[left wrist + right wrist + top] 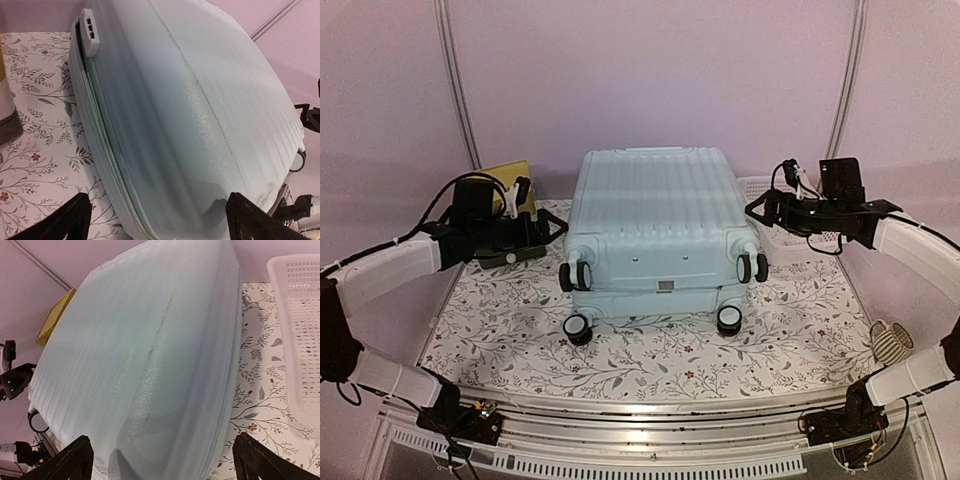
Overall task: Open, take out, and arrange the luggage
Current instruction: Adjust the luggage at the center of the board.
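Note:
The luggage (pixel 655 215) is a large pale mint-blue ribbed hard-shell suitcase. It lies flat and closed in the middle of the table, its black-and-white wheels (pixel 577 328) facing the near edge. My left gripper (pixel 546 233) is open at the suitcase's left side. In the left wrist view its fingers (pixel 70 220) straddle the shell (pixel 190 125) beside the zipper seam (pixel 102 145). My right gripper (pixel 758 209) is open at the right side. Its fingers (pixel 257 460) span the shell's edge (pixel 150 365) in the right wrist view. Neither gripper holds anything.
A yellow-topped box (pixel 510 178) stands behind the left gripper. A white lattice basket (pixel 300 335) sits on the floral cloth (pixel 500 320) behind the right gripper. A white lock block (pixel 90 31) sits on the suitcase's side. A striped object (pixel 890 343) lies at the table's right edge.

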`<move>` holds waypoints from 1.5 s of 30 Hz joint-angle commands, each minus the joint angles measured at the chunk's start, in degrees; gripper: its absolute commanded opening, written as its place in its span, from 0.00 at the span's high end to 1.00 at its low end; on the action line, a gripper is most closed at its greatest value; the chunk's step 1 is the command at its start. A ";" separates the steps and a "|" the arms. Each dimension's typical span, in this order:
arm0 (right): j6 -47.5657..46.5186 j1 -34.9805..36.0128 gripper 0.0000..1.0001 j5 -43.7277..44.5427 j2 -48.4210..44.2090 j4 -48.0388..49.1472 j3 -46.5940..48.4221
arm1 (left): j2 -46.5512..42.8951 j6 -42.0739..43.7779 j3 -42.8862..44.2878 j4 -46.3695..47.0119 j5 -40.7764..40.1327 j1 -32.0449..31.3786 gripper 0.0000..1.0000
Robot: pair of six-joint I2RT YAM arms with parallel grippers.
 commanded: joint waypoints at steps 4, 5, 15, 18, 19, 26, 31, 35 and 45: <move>-0.18 0.38 0.04 -18.27 3.31 4.97 -2.36 | 9.34 0.75 6.97 7.67 10.57 0.51 0.06; -0.21 0.80 0.04 -18.74 3.75 4.79 -2.57 | 10.88 0.71 7.80 7.96 11.20 0.44 0.06; 0.51 11.83 0.04 -12.95 1.19 4.37 -5.44 | 27.28 1.18 20.61 9.20 14.46 0.23 0.07; 1.32 17.35 0.04 -10.47 1.22 5.01 -5.50 | 32.50 3.26 26.87 8.08 14.39 0.72 0.07; 1.46 19.41 0.04 -9.39 1.31 5.26 -5.34 | 34.57 3.82 29.70 6.73 14.30 0.94 0.07; 1.32 28.28 0.04 -4.08 1.46 5.49 -2.38 | 46.96 7.98 48.19 -3.04 11.53 2.12 0.07; 1.69 28.58 0.03 3.52 -1.53 4.36 -2.53 | 43.24 10.11 48.48 -3.95 7.75 2.48 0.03; 1.83 28.55 0.02 10.46 -4.35 3.94 -3.47 | 36.04 13.21 45.34 -5.39 0.66 2.54 0.02; 0.98 28.47 0.01 18.13 -5.54 3.23 -4.60 | 14.17 14.72 27.18 -3.49 -8.26 -2.08 0.05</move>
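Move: The suitcase lies between the hands: its middle is about 17 cm ahead, 25 cm right and 8 cm below the left hand, and 14 cm ahead, 24 cm left and 11 cm below the right. The drawers stand some 16 cm ahead and 20 cm left of the left hand, 8 cm lower. The upper right wheel is about 13 cm back, 2 cm left and 8 cm below the right hand; the white basket lies 24 cm ahead, 16 cm right and 18 cm lower. The suitcase's right side is pushed near its wheel end by the open right fingers, travelling about 15 cm left and 12 cm back before lifting and easing off. Meanwhile the open left hand goes rightwards against the left side and about 20 cm forward along it, then draws partly back and rises some 7 cm. ##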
